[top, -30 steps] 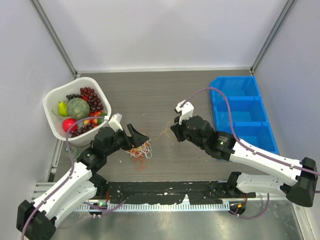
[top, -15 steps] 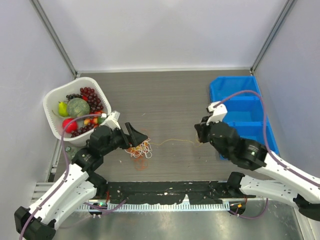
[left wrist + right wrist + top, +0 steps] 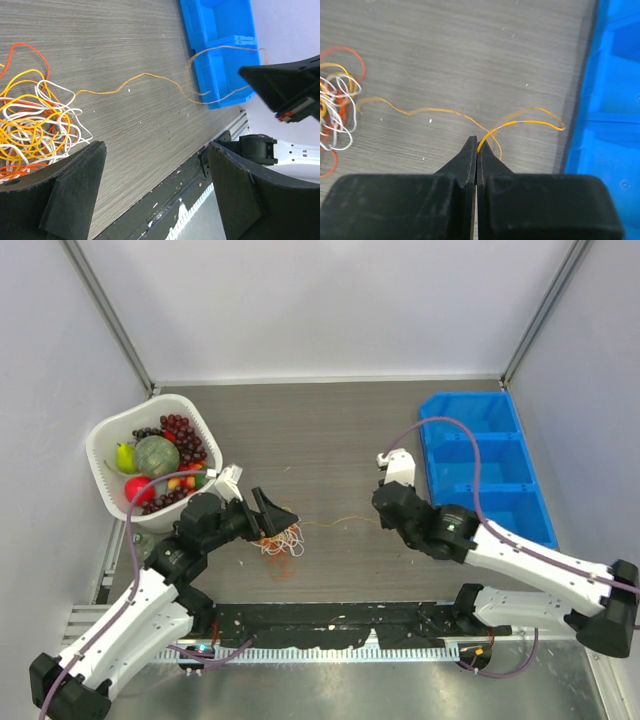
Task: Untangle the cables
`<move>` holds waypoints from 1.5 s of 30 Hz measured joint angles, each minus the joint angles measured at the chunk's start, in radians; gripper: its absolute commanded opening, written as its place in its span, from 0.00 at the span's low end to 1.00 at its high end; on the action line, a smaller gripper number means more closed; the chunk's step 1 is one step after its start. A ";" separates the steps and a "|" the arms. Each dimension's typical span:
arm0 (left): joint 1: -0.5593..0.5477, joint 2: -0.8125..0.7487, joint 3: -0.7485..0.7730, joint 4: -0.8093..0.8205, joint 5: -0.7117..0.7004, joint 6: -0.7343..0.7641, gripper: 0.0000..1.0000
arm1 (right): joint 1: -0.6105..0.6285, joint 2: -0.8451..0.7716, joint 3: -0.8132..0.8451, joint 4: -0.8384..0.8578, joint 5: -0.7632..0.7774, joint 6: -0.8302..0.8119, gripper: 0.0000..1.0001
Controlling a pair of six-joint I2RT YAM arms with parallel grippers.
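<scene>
The cables (image 3: pixel 282 540) lie in an orange, yellow, red and white tangle left of the table's centre; the same tangle (image 3: pixel 35 127) shows in the left wrist view. One yellow-orange strand (image 3: pixel 340 521) trails right out of the pile across the wood. My right gripper (image 3: pixel 477 143) is shut on that strand (image 3: pixel 435 111), whose free end loops toward the blue bin. In the top view, the right gripper (image 3: pixel 384 512) sits at the strand's right end. My left gripper (image 3: pixel 274 518) hovers over the pile. The left gripper (image 3: pixel 155 150) stands wide open and holds nothing.
A white basket (image 3: pixel 101 440) full of fruit stands at the left, close behind the left arm. A blue three-compartment bin (image 3: pixel 436 455) sits at the right, its wall (image 3: pixel 615 100) just right of the held strand. A black rail (image 3: pixel 330 620) runs along the near table edge.
My right gripper drew the strand out to the right, then came back a little to the left, so the strand lies slack. The left gripper stayed over the pile and opened slightly wider.
</scene>
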 measured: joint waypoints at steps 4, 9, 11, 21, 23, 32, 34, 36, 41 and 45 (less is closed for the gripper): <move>0.000 0.005 -0.024 0.032 0.003 -0.003 0.84 | -0.001 -0.163 0.036 -0.034 0.024 -0.043 0.02; 0.000 0.158 -0.034 0.103 0.045 -0.022 0.82 | -0.001 -0.344 0.086 0.017 0.026 -0.084 0.02; 0.000 0.210 -0.034 0.115 0.061 -0.026 0.82 | -0.002 -0.343 0.092 0.048 0.024 -0.085 0.02; 0.000 0.142 -0.034 0.121 0.069 -0.017 0.83 | -0.017 0.047 -0.140 0.288 -0.211 0.014 0.05; 0.000 0.114 -0.034 0.098 0.064 -0.013 0.83 | -0.042 0.128 -0.143 0.299 -0.254 0.035 0.08; 0.000 0.020 -0.044 0.068 0.045 -0.013 0.83 | -0.164 0.279 -0.120 0.285 -0.312 0.044 0.52; 0.000 0.026 -0.044 0.067 0.045 -0.013 0.83 | -0.164 0.297 -0.098 0.279 -0.312 0.031 0.66; 0.000 0.032 -0.044 0.067 0.045 -0.013 0.83 | -0.170 0.321 -0.065 0.274 -0.312 0.018 0.71; 0.000 0.038 -0.044 0.067 0.046 -0.013 0.83 | -0.208 0.410 0.014 0.267 -0.313 0.009 0.74; 0.000 0.035 -0.044 0.064 0.046 -0.011 0.83 | -0.231 0.509 0.068 0.242 -0.279 0.032 0.74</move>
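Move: The right hand, already shut on one end of the yellow cable, takes it to a bare patch of table about 6 cm ahead, 4 cm to its left and 14 cm below. The tangle lies roughly 23 cm to its left and level with it, while the blue box's middle is some 23 cm right and 17 cm ahead. From the open left hand the tangle is about 4 cm ahead, 4 cm left and 14 cm below; the bare patch is some 10 cm ahead and 17 cm right. With the yellow cable pinched, the right hand flicks up about 13 cm while its fingers tilt upward, then swings left and drops some 23 cm from that height towards the bare table right of the tangle, its fingertips tipping down as it sinks. Low down its fingers open wide and let go of their pinch, and it goes on about 4 cm forward just over the table; meanwhile the left hand, still open, dips about 4 cm over the tangle and comes most of the way back up. ##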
